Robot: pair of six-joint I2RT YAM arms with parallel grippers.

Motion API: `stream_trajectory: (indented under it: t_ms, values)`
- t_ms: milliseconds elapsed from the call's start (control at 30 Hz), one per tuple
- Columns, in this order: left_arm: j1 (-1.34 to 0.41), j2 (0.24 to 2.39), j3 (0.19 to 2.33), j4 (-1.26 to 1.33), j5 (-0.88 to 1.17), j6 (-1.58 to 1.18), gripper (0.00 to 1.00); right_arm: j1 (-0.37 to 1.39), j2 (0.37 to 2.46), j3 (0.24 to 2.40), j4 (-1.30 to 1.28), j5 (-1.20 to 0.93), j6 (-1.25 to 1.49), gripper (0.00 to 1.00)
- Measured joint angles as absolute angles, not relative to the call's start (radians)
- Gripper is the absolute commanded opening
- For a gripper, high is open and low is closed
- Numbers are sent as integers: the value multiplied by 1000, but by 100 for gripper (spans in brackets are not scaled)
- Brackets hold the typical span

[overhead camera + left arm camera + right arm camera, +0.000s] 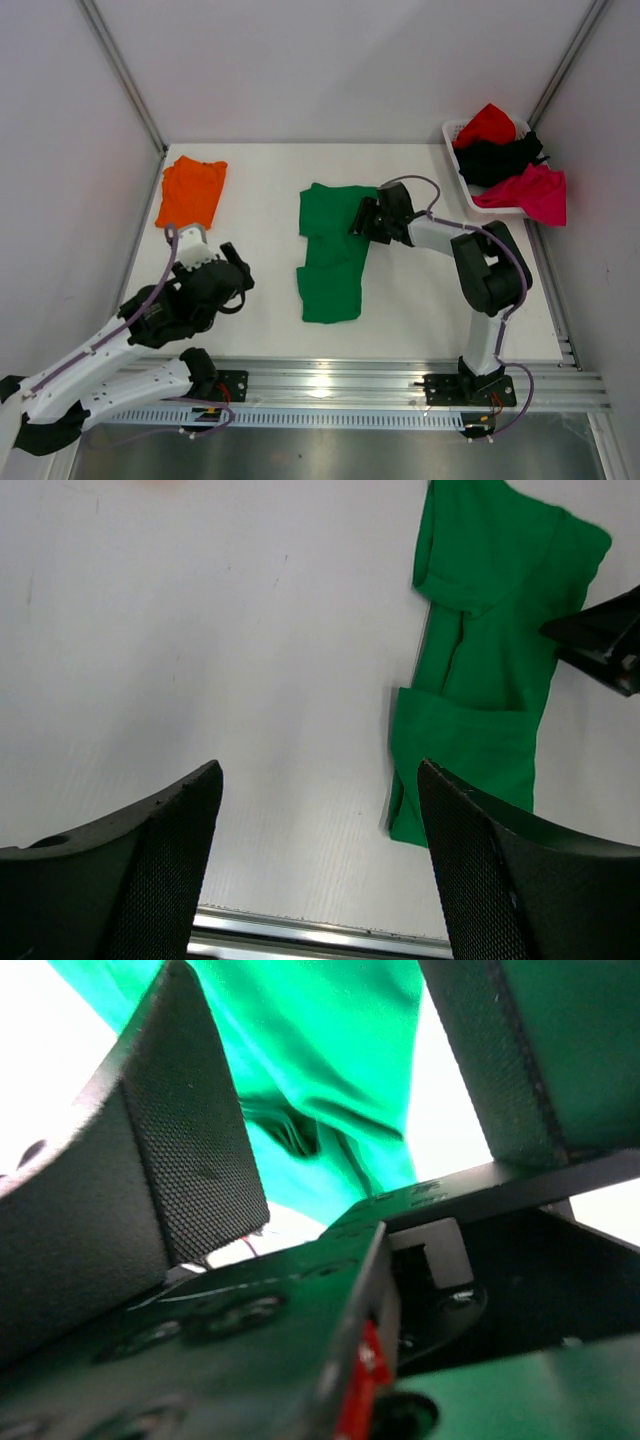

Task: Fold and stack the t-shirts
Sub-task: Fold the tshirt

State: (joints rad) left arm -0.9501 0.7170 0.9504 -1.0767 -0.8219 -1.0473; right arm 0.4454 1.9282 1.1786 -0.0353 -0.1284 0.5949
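Note:
A bright green t-shirt [333, 255] lies partly folded at the middle of the white table, long side running front to back; the left wrist view also shows this green t-shirt [490, 660]. An orange t-shirt [190, 190] lies folded at the back left. My right gripper [360, 218] is low at the green shirt's right edge. In the right wrist view its fingers [190, 1150] stand apart, with bunched green cloth [320, 1060] loose between them. My left gripper [235, 280] hovers open over bare table left of the green shirt, nothing between its fingers [150, 850].
A white basket [452, 130] at the back right holds a red t-shirt [487, 122], a black one [500, 155] and a magenta one [535, 192] that hangs over its rim. A metal rail [400, 385] runs along the table's near edge. White walls enclose three sides.

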Motion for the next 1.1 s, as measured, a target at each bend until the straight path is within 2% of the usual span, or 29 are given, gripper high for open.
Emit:
stream_trajectory:
  t_ms: [200, 467, 867, 1100]
  values:
    - [-950, 746, 853, -958, -780, -986, 81, 441, 1778, 1086, 45, -149, 579, 68]
    - [-950, 804, 845, -892, -754, -959, 81, 439, 1547, 1024, 99, -189, 580, 68]
    - [-949, 813, 845, -841, -747, -931, 81, 472, 1330, 607, 103, -295, 710, 69]
    - [-949, 878, 846, -817, -727, -909, 81, 545, 1222, 455, 156, -316, 824, 69]
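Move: The right hand's open fingers are down at the right edge of the green t-shirt. Its folded lower part is about 17 cm back and 6 cm left of them, roughly 1 cm lower; the shirt's upper end is centred some 6 cm ahead and 4 cm left, and the folded orange shirt about 39 cm left and 8 cm ahead. From the raised left hand, the green lower part lies roughly 5 cm ahead, 17 cm right and 20 cm below. The right hand lifts off the green shirt's right edge, rising about 14 cm, then swings back towards the robot and sinks again to hover by the right side of the folded lower part, some 18 cm back from its start and 4 cm higher; the fingers stay open while the hand rolls nearly 20 degrees, left side up. Meanwhile the empty left hand, also open, closes in on that lower part from high on the other side, drifting about 5 cm right and 4 cm down. ##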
